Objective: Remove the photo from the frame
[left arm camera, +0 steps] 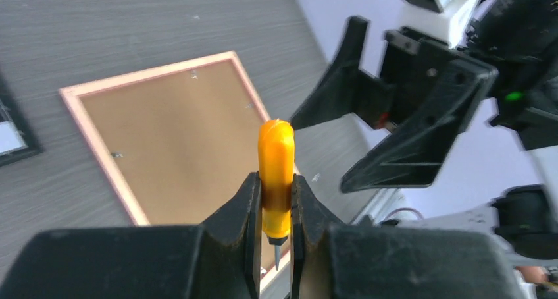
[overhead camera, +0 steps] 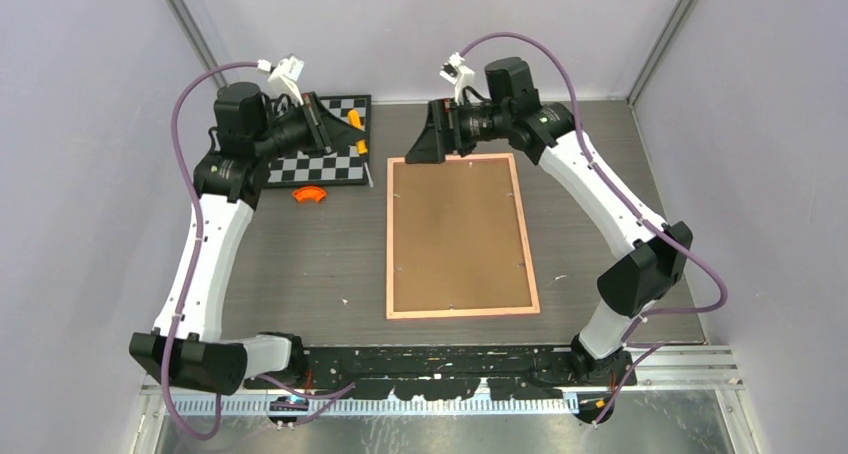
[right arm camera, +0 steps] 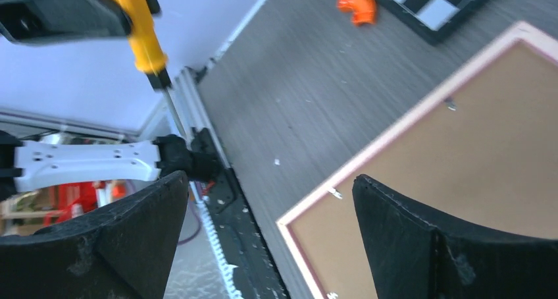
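The frame (overhead camera: 458,236) lies face down in the middle of the table, its brown fibreboard back up inside a thin pink border; it also shows in the wrist views (left arm camera: 177,134) (right arm camera: 460,180). The photo is hidden under the back. My left gripper (overhead camera: 357,134) hovers over the chessboard, shut on an orange-handled screwdriver (left arm camera: 276,174) whose metal tip points down (right arm camera: 141,35). My right gripper (overhead camera: 425,144) hangs open above the frame's far left corner, with nothing between its fingers (right arm camera: 266,187).
A black-rimmed chessboard (overhead camera: 330,159) lies at the far left, with a small orange curved piece (overhead camera: 309,194) on the table beside it. Small metal clips (right arm camera: 335,193) sit along the frame's inner edge. Grey walls close in the table on three sides.
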Motion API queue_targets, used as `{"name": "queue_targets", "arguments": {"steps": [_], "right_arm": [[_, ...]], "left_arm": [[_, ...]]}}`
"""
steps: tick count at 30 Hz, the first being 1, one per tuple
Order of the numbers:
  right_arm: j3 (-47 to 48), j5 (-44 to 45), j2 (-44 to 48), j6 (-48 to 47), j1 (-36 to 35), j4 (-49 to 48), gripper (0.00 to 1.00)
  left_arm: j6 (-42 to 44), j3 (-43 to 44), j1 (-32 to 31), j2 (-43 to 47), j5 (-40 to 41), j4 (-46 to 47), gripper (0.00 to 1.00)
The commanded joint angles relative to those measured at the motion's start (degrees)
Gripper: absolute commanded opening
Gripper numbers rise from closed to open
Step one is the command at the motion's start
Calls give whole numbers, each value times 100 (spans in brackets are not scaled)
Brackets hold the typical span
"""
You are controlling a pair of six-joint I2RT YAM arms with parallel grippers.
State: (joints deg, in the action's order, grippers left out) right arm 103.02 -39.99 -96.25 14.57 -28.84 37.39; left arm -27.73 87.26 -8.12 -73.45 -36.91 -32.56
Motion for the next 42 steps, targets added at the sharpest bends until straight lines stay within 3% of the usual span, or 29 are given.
{"name": "queue_targets", "arguments": {"steps": [1,4,12,20,23,26,30,35,42], "right_arm": [[433,-713,-191,1046,-311,-1176,97],[458,-1044,-379,1441,-548,-1668,89],[602,-1178,-596,1452,-972,-1749,70],[382,-1323,-502,1290,-979,-1702,20],[361,-1307,-362,838,-970,-1269,9],[357,-1212,-202,74,-963,-582,1],[313,-1109,-28,-1019,-961,242,1],[332,-1054,67,-1927,-982,1054,1],[413,-946,-80,-2698,-1197,1888,1]], "left_arm": [[-1531,-538,78,428,-637,1560,0],[-2021,-508,82,442,-675,1531,0],[-3075,-1131,82,581,-571,2450,0],[-3110,-1273,154,630,-694,2639,1],[-2524,-1028,215,536,-1214,2051,22],[-1213,-456,262,368,-1628,685,46],[611,143,260,182,-1736,-1055,69],[2005,546,258,-178,-2044,-2558,75],[2186,233,-129,-227,-2414,-2743,74]]}}
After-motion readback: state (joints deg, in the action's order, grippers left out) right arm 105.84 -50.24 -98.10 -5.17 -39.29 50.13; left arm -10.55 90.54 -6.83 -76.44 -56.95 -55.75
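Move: The left gripper holds the yellow screwdriver by its handle high above the table. The right gripper's open fingers are about 12 cm to its right, level fore-and-aft, some 5 cm lower. From the right hand, the screwdriver's middle is roughly 11 cm left, 3 cm back and 3 cm up. The frame lies 6 cm right and 31 cm below the right hand, neither ahead nor back. From the left hand, the chessboard's middle is 23 cm ahead, 18 cm left, 37 cm down. Hold the screwdriver up in the left gripper and roll it some 25 degrees so its tip swings right; meanwhile bring the right gripper about 9 cm left and 5 cm back, and pinch the shaft just below the handle. Then open the left fingers and draw them back and down, while the right carries the screwdriver right, down and back, turning counter-clockwise. ##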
